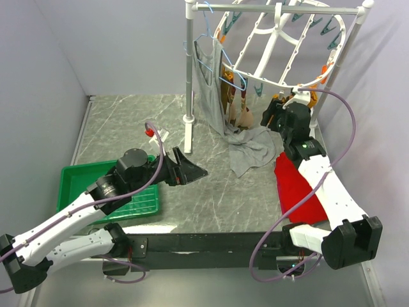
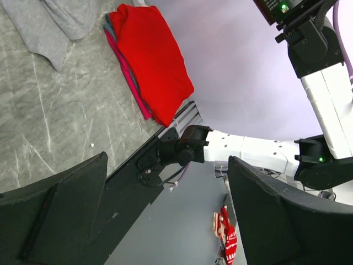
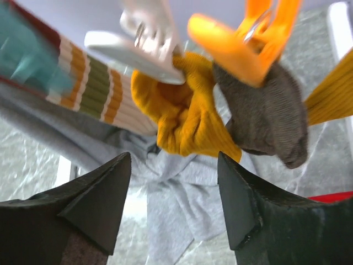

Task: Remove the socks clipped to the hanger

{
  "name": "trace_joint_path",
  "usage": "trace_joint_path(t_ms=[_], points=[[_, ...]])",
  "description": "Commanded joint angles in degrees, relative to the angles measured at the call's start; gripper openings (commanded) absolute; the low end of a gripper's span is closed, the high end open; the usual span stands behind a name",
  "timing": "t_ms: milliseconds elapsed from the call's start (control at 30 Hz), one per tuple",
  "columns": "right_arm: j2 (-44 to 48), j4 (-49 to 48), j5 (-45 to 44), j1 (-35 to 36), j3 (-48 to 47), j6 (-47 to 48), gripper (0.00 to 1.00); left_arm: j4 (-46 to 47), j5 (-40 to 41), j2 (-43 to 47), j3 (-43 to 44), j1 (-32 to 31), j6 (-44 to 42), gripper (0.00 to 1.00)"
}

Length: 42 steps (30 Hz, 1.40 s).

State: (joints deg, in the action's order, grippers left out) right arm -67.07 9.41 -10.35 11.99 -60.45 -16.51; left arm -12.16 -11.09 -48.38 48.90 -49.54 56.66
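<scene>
The round white hanger (image 1: 281,45) hangs from the rack rail, with orange and teal clips on its rim. Tan and brown socks (image 1: 245,115) dangle at its near-left side. My right gripper (image 1: 284,109) is raised to the rim's near-right edge. In its wrist view a mustard sock (image 3: 187,113) hangs from a white clip and a brown sock (image 3: 267,118) from an orange clip (image 3: 242,47), with a striped sock (image 3: 94,83) to the left. The right gripper (image 3: 174,165) is open just below the mustard sock, not touching it. The left gripper (image 1: 192,171) (image 2: 168,160) hovers open and empty over the table.
A green tray (image 1: 77,179) lies at the near left. A grey tank top (image 1: 209,83) hangs on a blue wire hanger by the rack pole (image 1: 188,70). Grey fabric (image 1: 252,153) is heaped on the table, and a folded red cloth (image 1: 300,185) (image 2: 149,55) lies at the right.
</scene>
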Motion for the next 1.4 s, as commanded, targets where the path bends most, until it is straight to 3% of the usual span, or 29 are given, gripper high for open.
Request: trace_joint_path(t_ms=[0,333,567,700,933,1133,1367], points=[[1.41,-4.05,-5.29,-0.21,-0.46,0.43,0.69,-0.76,1.43,1.53,2.07,-0.21,-0.77,0.95],[-1.49,-8.26,-5.65,-0.21,0.76,2.89,0.64,-1.02,0.28,1.45,2.42,-0.21,-0.59,0.96],[-0.96,-10.8,-4.68,-0.12,2.43,4.99,0.49,-1.29,0.63,1.8,2.69,-0.29,-0.85,0.96],[-0.87,-11.26,-4.42,-0.12,2.79,5.79,0.35,-0.32,-0.24,1.1,2.42,-0.29,-0.33,0.96],[-0.17,-10.47,-2.05,-0.21,2.61,5.71,0.0,1.26,-1.3,-0.75,3.48,-0.21,-0.5,0.96],[2.2,-1.61,1.03,-0.12,-0.73,1.14,0.0,8.99,-4.02,-5.66,4.27,-0.21,-1.29,0.95],[5.19,10.97,6.22,-0.21,-8.62,-1.68,0.0,19.27,-2.62,-21.89,13.3,-0.21,-6.3,0.96]])
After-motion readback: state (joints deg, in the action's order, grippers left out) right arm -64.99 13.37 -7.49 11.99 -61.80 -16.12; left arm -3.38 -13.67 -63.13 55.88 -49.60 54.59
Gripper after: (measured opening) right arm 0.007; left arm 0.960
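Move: The yellow sock under the white clip hangs just in front of the open right fingers, its middle about 3 cm ahead, 1 cm to the right and 2 cm above. The dark grey sock on the orange clip is some 4 cm to the right of the yellow sock and 1 cm farther out, while the striped sock hangs about 8 cm left of the right hand and 4 cm ahead. From the left hand the yellow sock is roughly 24 cm ahead, 24 cm to the right, near level. The right hand eases about 1.5 cm forward and 1 cm right to the lower end of the yellow sock, the fingers shutting fully and pinching the cloth between their tips, then draws back some 3 cm towards the base, drifting a little left and lifting at the very end, still holding the sock. Once the grip is made, the left hand, until then almost still, swings about 5 cm right and 3.5 cm forward towards the yellow sock with its fingers kept wide open and touches nothing. ##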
